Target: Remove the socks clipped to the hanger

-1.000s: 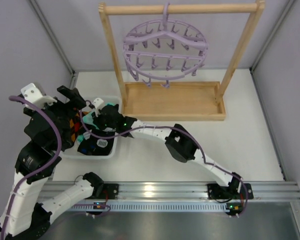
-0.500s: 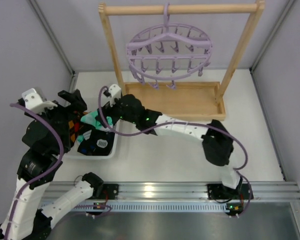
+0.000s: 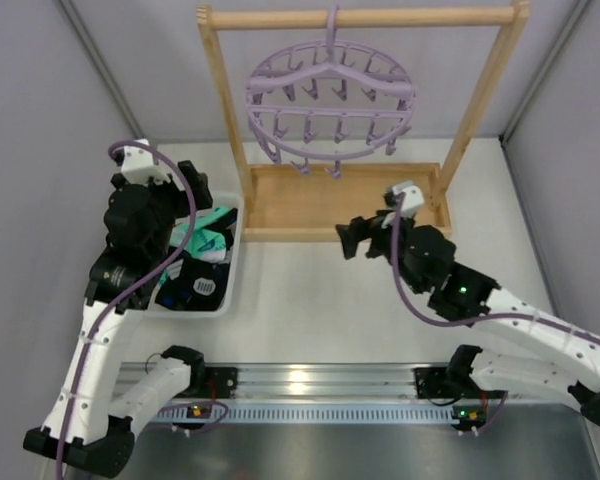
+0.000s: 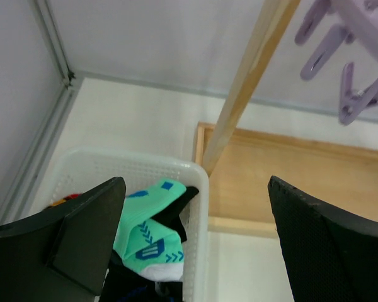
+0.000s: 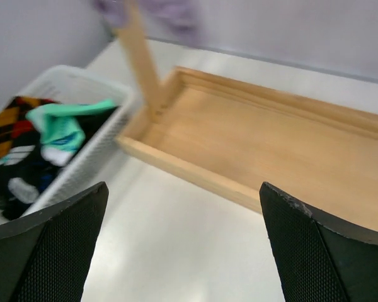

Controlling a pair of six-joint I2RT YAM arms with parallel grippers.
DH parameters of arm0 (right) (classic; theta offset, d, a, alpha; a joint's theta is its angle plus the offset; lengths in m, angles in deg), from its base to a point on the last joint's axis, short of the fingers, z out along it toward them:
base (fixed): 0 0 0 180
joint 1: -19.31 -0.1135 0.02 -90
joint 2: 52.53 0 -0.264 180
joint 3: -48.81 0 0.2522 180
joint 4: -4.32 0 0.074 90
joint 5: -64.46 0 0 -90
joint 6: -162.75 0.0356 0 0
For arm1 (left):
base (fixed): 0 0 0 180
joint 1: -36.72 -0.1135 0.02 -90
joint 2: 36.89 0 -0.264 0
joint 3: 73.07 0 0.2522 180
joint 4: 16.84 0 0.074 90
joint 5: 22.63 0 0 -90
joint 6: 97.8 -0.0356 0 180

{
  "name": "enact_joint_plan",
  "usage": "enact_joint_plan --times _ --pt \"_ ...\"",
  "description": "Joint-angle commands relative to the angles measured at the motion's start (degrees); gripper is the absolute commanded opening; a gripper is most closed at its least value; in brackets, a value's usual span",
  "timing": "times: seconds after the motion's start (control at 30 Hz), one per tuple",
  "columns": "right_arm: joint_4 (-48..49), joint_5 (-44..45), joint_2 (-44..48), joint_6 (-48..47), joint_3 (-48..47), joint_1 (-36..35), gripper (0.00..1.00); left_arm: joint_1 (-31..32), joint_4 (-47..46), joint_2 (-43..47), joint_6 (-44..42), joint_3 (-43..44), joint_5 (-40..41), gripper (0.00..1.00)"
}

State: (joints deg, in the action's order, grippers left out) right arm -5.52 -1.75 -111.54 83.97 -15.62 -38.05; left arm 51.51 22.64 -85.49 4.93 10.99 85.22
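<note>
The lavender hanger (image 3: 330, 105) hangs by its hook from the wooden rack's top bar, and its clips show no socks. Its clips show at the top right of the left wrist view (image 4: 356, 94). The socks (image 3: 195, 268) lie piled in a white basket (image 3: 234, 292), a teal-and-white one (image 4: 148, 229) on top with argyle and dark ones beside it (image 5: 31, 141). My left gripper (image 3: 192, 188) is open and empty above the basket's far right corner (image 4: 195, 189). My right gripper (image 3: 365, 232) is open and empty over the table, in front of the rack's tray (image 5: 183, 189).
The light wooden rack has a tray base (image 3: 345, 200) and two upright posts; its left post (image 4: 246, 88) stands just behind the basket rim (image 4: 198, 207). Grey walls close the left, back and right. A metal rail (image 3: 310, 395) runs along the near edge.
My right gripper has pulled out of the basket and swung right, to the front of the rack's tray. My left gripper has risen and moved back. The hanger has swayed a little.
</note>
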Motion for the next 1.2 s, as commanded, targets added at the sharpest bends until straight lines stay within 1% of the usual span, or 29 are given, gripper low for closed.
enact_joint_plan --times 0.0,0.07,0.1,0.13,0.17,0.2,0.23,0.3,0.37,0.47,0.6,0.63,0.7,0.8,0.9,1.07,1.17 --pt "-17.69 11.35 12.55 2.13 3.03 4.27 0.99 -0.46 -1.90 2.27 0.10 -3.84 -4.50 0.98" --pt "-23.32 12.50 16.62 2.31 2.69 8.39 0.99 -0.46 -1.81 5.42 0.10 -7.53 -5.27 0.99" --pt "-28.83 13.03 18.55 2.05 2.25 9.63 0.99 -0.46 -1.81 6.58 -0.25 -8.59 -5.97 0.99" --pt "-31.32 14.08 20.84 1.96 0.86 11.99 0.99 -0.46 -1.81 8.15 -0.60 -11.04 -6.94 0.99" --pt "-33.96 14.96 21.73 1.61 0.15 12.97 1.00 -0.46 -1.63 9.74 -0.86 -12.37 -7.73 0.99" --pt "-36.16 16.53 22.61 1.43 -0.56 14.02 0.99 -0.46 -1.46 13.23 -1.13 -13.51 -8.17 0.99" --pt "-40.18 17.16 22.79 0.91 -1.78 15.43 0.99 -0.46 -0.59 15.01 -1.04 -14.74 -8.35 0.99" --pt "-43.28 18.39 22.97 0.29 -2.76 16.40 1.00 -0.46 0.73 19.30 -1.04 -17.56 -8.53 0.98" --pt "-46.72 20.85 23.67 0.55 -3.73 16.58 0.99 -0.46 2.92 21.69 -2.01 -19.66 -8.79 0.99" --pt "-47.34 20.77 27.35 0.20 -3.99 16.58 0.99 -0.37 3.03 25.65 -2.19 -23.61 -7.31 0.98" --pt "-45.67 20.68 36.03 -0.85 -1.63 16.49 1.00 -0.37 2.94 29.35 -0.17 -27.93 -7.56 0.98" --pt "-45.58 20.68 37.28 -1.46 -1.10 16.49 0.99 -0.37 3.02 29.61 -0.34 -27.77 -8.26 0.98" --pt "-44.27 20.68 40.79 -1.47 -0.13 16.58 1.00 -0.37 2.94 30.67 -0.08 -27.85 -7.22 0.98" --pt "-42.78 18.32 44.05 -3.05 1.19 16.58 0.99 -0.37 3.03 30.84 -0.08 -28.03 -6.95 0.98" --pt "-42.77 17.52 44.24 -4.19 0.76 16.49 0.99 -0.37 2.94 30.85 -0.08 -28.03 -6.86 0.98" --pt "-44.53 17.69 41.52 -3.93 -0.65 16.58 0.99 -0.37 3.02 31.20 0.01 -28.20 -5.89 0.98" --pt "-43.83 18.13 40.20 -3.49 -0.04 16.49 0.99 -0.46 2.94 30.84 0.19 -27.94 -4.58 0.98"
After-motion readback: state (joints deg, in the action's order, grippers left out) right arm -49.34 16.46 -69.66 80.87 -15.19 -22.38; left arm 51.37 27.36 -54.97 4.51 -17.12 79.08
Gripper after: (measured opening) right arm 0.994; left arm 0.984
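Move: The green sock lies on the pile in the white bin, some 36 cm to the right hand's left, 7 cm ahead and 25 cm below it. The empty hanger hangs about 17 cm ahead of the right hand, 3 cm to its left and roughly 13 cm above. From the left hand, the green sock is about 3 cm ahead, 3 cm left and 35 cm below. From the filled bin and its green sock the right hand, already empty and wide open, sweeps about 27 cm to the right, drawing back some 7 cm in the later part and turning roughly 35 degrees clockwise. The left hand, also open and holding nothing, sinks, draws back, then sinks again, ending lower and nearer its base; neither hand grips anything. ##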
